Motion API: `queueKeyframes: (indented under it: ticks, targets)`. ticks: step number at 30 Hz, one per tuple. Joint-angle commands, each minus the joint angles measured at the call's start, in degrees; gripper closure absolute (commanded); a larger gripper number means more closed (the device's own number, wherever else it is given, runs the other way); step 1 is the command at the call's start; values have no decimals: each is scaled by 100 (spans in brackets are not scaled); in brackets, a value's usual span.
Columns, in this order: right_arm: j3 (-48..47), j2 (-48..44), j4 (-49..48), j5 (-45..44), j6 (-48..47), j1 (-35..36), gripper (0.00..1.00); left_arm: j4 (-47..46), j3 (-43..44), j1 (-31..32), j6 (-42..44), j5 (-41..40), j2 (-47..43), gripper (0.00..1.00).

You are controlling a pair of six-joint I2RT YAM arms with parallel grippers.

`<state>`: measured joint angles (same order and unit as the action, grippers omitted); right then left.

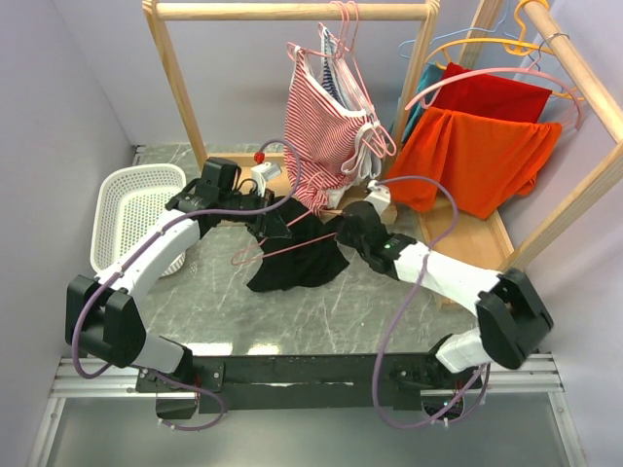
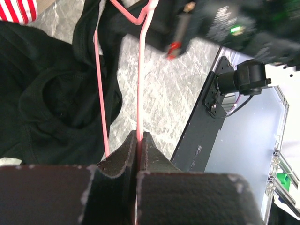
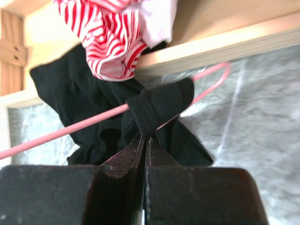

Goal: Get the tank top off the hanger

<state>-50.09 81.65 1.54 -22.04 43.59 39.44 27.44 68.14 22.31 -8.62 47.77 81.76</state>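
The black tank top (image 1: 297, 261) lies bunched on the marble table, still threaded on a pink wire hanger (image 1: 284, 253). In the left wrist view my left gripper (image 2: 139, 137) is shut on the hanger (image 2: 139, 84), one wire pinched between the pads, with the black fabric (image 2: 51, 103) to its left. My right gripper (image 3: 146, 137) is shut on the tank top's strap (image 3: 159, 103), which wraps over the hanger (image 3: 70, 129) near its bent end. From above, the left gripper (image 1: 268, 220) and the right gripper (image 1: 343, 232) meet over the garment from either side.
A white laundry basket (image 1: 131, 209) stands at the left. The wooden rack (image 1: 292, 12) behind carries a red-striped top (image 1: 326, 126) on hangers, hanging just above the grippers. A second rack (image 1: 574, 68) at right holds an orange garment (image 1: 487, 156).
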Motion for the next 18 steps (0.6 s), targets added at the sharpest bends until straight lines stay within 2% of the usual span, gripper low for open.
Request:
queueKeyframes:
  ticks: [1, 8, 13, 18]
  targets:
    - [121, -790, 363, -730, -96, -68, 100, 217, 217, 19, 273, 39, -186, 99]
    - [16, -1054, 927, -1171, -255, -481, 100, 1491, 850, 19, 625, 496, -493, 99]
    - [95, -958, 1120, -1109, -220, -666, 100, 1623, 990, 19, 476, 260, -1248, 99]
    - [385, -957, 1129, -680, -150, -657, 100, 1580, 1053, 11, 300, -267, -1513, 99]
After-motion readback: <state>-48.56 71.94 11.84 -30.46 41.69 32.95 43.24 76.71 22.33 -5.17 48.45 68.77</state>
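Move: The left gripper already holds the pink hanger; the tank top's body lies about 6 cm ahead of it, 8 cm to its right and 14 cm below. The right gripper already pinches a strap: from it the hanger's right end sits some 4 cm ahead and 6 cm to the right, and the tank top's body 9 cm left, straight across and 8 cm down. The striped hem hangs 10 cm ahead of the right gripper, 7 cm left and 2 cm lower. Keep the strap pinched and pull the right gripper about 9 cm to the right, arching up a few centimetres and easing partly back down while it turns slightly clockwise, so the strap draws off the hanger's end. With the left fingers still shut on the hanger, lift it some 9 cm and draw it back about 5 cm and a little left, away from the tank top. ##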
